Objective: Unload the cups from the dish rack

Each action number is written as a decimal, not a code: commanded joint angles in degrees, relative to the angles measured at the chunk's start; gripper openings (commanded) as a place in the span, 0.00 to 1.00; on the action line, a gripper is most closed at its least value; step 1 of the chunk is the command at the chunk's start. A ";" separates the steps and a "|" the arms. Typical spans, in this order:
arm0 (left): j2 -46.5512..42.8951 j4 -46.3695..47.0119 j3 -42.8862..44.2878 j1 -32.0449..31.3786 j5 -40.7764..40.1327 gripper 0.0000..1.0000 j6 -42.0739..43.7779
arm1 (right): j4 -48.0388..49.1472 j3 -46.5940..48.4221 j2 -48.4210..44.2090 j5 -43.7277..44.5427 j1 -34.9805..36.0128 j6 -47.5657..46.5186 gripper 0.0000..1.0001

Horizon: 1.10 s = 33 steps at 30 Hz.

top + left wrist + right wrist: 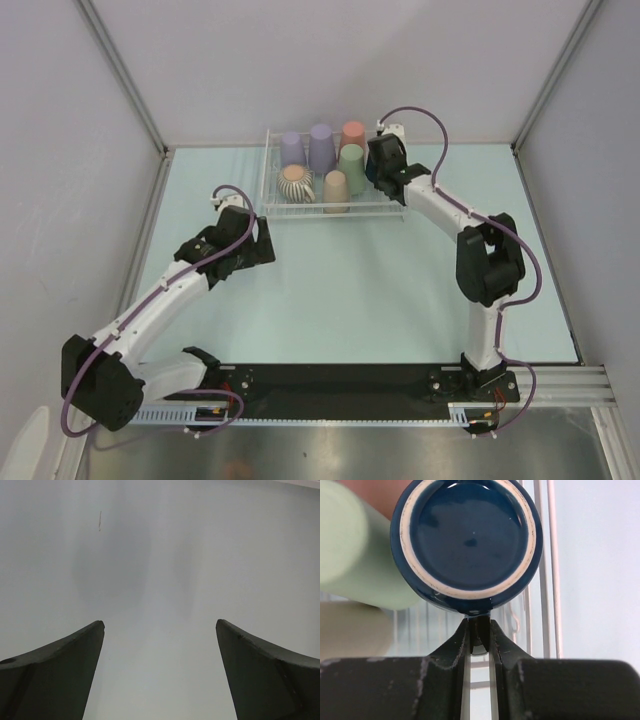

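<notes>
The white wire dish rack (268,172) stands at the back of the table. In it are two lavender cups (291,149) (321,147), a salmon pink cup (353,133), a pale green cup (351,167), a tan cup (336,188) and a ribbed beige cup (295,183). At the rack's right end my right gripper (383,162) covers the dark navy mug. In the right wrist view the navy mug (470,540) shows its base, and the right gripper (480,627) is shut on its handle. My left gripper (262,250) hangs open over bare table (160,555), left of the rack's front.
Grey walls enclose the pale green table (350,290) on three sides. In the right wrist view the pale green cup (355,555) and the tan cup (350,625) lie close to the left of the mug, and the rack's wires (543,580) run along its right.
</notes>
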 commanded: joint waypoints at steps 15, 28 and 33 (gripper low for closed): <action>-0.55 7.30 1.91 -0.53 5.56 1.00 -3.08 | -6.71 12.15 -7.82 5.70 2.15 -1.23 0.00; -1.60 26.34 0.24 -0.62 21.54 0.98 -7.91 | 1.28 -4.27 -28.11 -20.03 -4.00 15.00 0.00; -1.60 41.54 -3.70 -0.62 32.96 0.98 -15.02 | 8.57 -14.45 -35.77 -34.86 -9.00 22.75 0.00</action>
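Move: The right hand already pinches the blue mug's handle above the rack's right end, the mug's body about 5 cm ahead and 2 cm above. The green cup stands roughly 7 cm left and 4 cm ahead, the peach cup 10 cm left and level, the red cup 7 cm left and 11 cm ahead, all some 4 cm lower. From the left hand, the mug is about 26 cm ahead, 24 cm right and slightly higher. Right hand raises the still-pinched mug about 15 cm and back, rolling; open left hand goes right and up. ##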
